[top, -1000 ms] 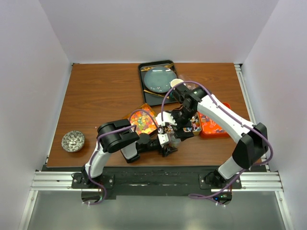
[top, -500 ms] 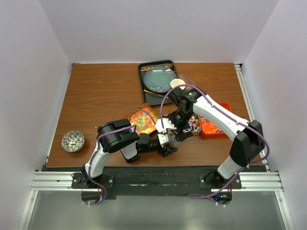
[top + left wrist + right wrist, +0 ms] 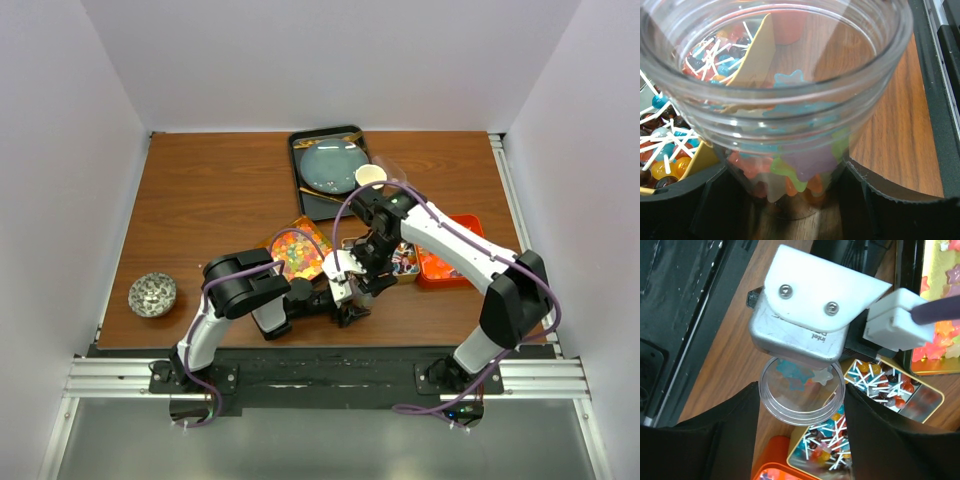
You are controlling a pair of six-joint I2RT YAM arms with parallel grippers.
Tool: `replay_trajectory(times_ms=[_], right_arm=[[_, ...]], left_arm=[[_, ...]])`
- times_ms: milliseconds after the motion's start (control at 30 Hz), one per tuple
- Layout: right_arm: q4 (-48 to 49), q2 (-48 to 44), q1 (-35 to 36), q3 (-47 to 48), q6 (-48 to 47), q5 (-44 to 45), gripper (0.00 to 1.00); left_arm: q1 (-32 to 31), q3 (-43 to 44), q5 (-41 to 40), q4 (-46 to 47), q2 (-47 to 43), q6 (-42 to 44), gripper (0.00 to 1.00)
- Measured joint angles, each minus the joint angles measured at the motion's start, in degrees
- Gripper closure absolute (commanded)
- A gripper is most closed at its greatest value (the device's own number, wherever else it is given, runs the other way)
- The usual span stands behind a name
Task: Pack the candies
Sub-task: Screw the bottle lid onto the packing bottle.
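Observation:
My left gripper (image 3: 345, 300) is shut on the lower part of a clear jar (image 3: 790, 100) that stands on the wood near the table's front edge. Star-shaped candies (image 3: 805, 167) in blue, purple, green and orange lie in the jar's bottom. My right gripper (image 3: 802, 407) hangs over the jar (image 3: 802, 400), and its black fingers (image 3: 735, 440) press the rim from both sides. Beside the jar, a yellow tin (image 3: 935, 395) holds lollipop candies (image 3: 880, 385). Orange-red jelly beads (image 3: 295, 250) fill a tin just behind the left arm.
The left wrist's silver camera housing (image 3: 800, 325) overhangs the jar's far side. An orange box (image 3: 445, 265) sits right of the lollipop tin. At the back are a black tray (image 3: 300, 150) with a blue-green plate and a pale cup (image 3: 370, 175). A speckled round object (image 3: 152, 294) lies far left.
The right gripper has come down a little over the jar, and its jaws have closed in from wide open onto the rim. The left arm has stayed still.

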Motion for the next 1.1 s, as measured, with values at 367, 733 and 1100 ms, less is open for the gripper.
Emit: replay_trajectory(times_ms=[367,733,1100], right_arm=[[12.15,-10.45,-0.15,-11.02,16.09,0.17,0.49],[17.14,-9.86,-0.70,-11.93,36.85,1.44,0.31],[10.10,-10.16,-0.22,-14.67,44.39,7.65,0.09]], left_arm=[[0.00,0.17,0.94,-0.02,0.02,1.03,1.00],[0.11,0.17,0.94,-0.04,0.11,-0.02,1.00],[0.07,0.22,1.14,-0.07,0.09,0.02,1.00]])
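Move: The bottle lid is already between the right hand's fingers, on the bottle's mouth. From that hand the lollipop box lies about 9 cm ahead and 4 cm right, the red box 10 cm ahead and 19 cm right, and the gummy tray 11 cm ahead and 15 cm left, all roughly 9 cm below. The left hand already grips the bottle low; the lid sits about 8 cm straight above that hand. Right hand twists the lid about 30 degrees clockwise against the left's hold, opens, then moves right and back. ##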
